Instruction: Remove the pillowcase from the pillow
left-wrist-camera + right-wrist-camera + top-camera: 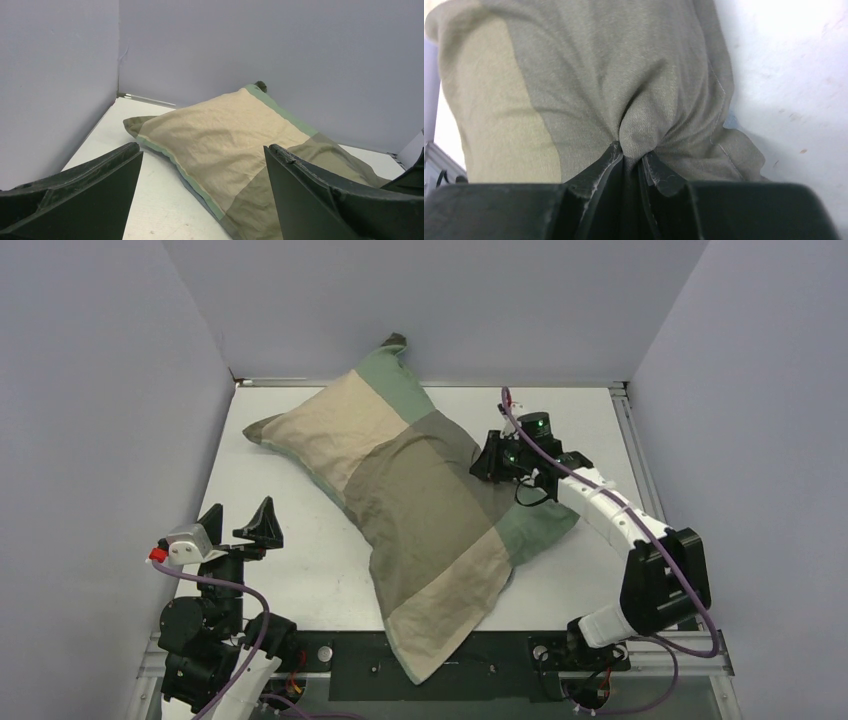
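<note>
The pillowcase (410, 490), in beige, olive-brown and sage-green blocks, lies diagonally across the table and wraps the pillow, which is hidden inside. Its lower corner hangs over the near table edge. My right gripper (487, 458) is at the case's right edge and is shut on a bunched fold of the olive cloth (641, 130). My left gripper (238, 522) is open and empty, above the table to the left of the case. In the left wrist view the case (225, 140) lies ahead between my spread fingers (320, 190), a thin grey-blue under-face showing at its edge.
The white table (300, 560) is walled by grey panels on the left, back and right. A black rail (500, 650) runs along the near edge between the arm bases. A purple cable loops along the right arm.
</note>
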`<state>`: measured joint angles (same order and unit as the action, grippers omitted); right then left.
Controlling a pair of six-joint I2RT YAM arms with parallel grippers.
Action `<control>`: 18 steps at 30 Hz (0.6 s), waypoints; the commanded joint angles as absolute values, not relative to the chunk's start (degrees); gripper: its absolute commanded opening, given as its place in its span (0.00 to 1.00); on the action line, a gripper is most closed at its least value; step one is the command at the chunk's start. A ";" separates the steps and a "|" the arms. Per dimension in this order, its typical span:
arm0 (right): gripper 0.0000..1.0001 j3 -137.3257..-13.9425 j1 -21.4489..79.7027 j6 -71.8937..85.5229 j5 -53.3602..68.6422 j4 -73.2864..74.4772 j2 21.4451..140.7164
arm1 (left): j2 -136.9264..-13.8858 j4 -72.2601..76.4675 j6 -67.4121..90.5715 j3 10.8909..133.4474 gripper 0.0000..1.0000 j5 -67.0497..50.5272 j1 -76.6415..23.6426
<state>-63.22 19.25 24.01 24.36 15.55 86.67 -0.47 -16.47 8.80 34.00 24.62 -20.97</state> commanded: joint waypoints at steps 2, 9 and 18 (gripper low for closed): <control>0.12 -57.95 24.71 28.75 22.16 19.60 76.80 | 3.40 -14.47 9.14 34.23 0.96 23.58 -21.17; 0.21 -51.03 28.91 33.16 24.21 20.43 69.68 | 1.47 -14.75 9.14 34.28 0.96 22.86 -21.18; 0.84 -60.75 26.49 23.69 28.49 28.73 70.53 | -1.43 -15.09 9.14 34.63 0.96 21.97 -21.18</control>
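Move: My right hand already pinches a fold of the pillowcase's dark grey patch at its right-hand long edge. The middle of the pillow lies about 12 cm left and 8 cm back of it, and the green right-hand corner some 15 cm right and 12 cm back. The tan near corner hangs over the table's front edge, roughly 35 cm back and 11 cm left. From my left hand that fold is about 35 cm right, 18 cm ahead and 16 cm lower. I keep dragging the pinched fold back towards my base with my right hand, about 11 cm at nearly level height, quickly at first and then easing off. The fingers tip slightly further down, about 10 degrees of wrist turn in all. Late in the pull I spread them wide and let go of the fold, staying right down by the cloth. ##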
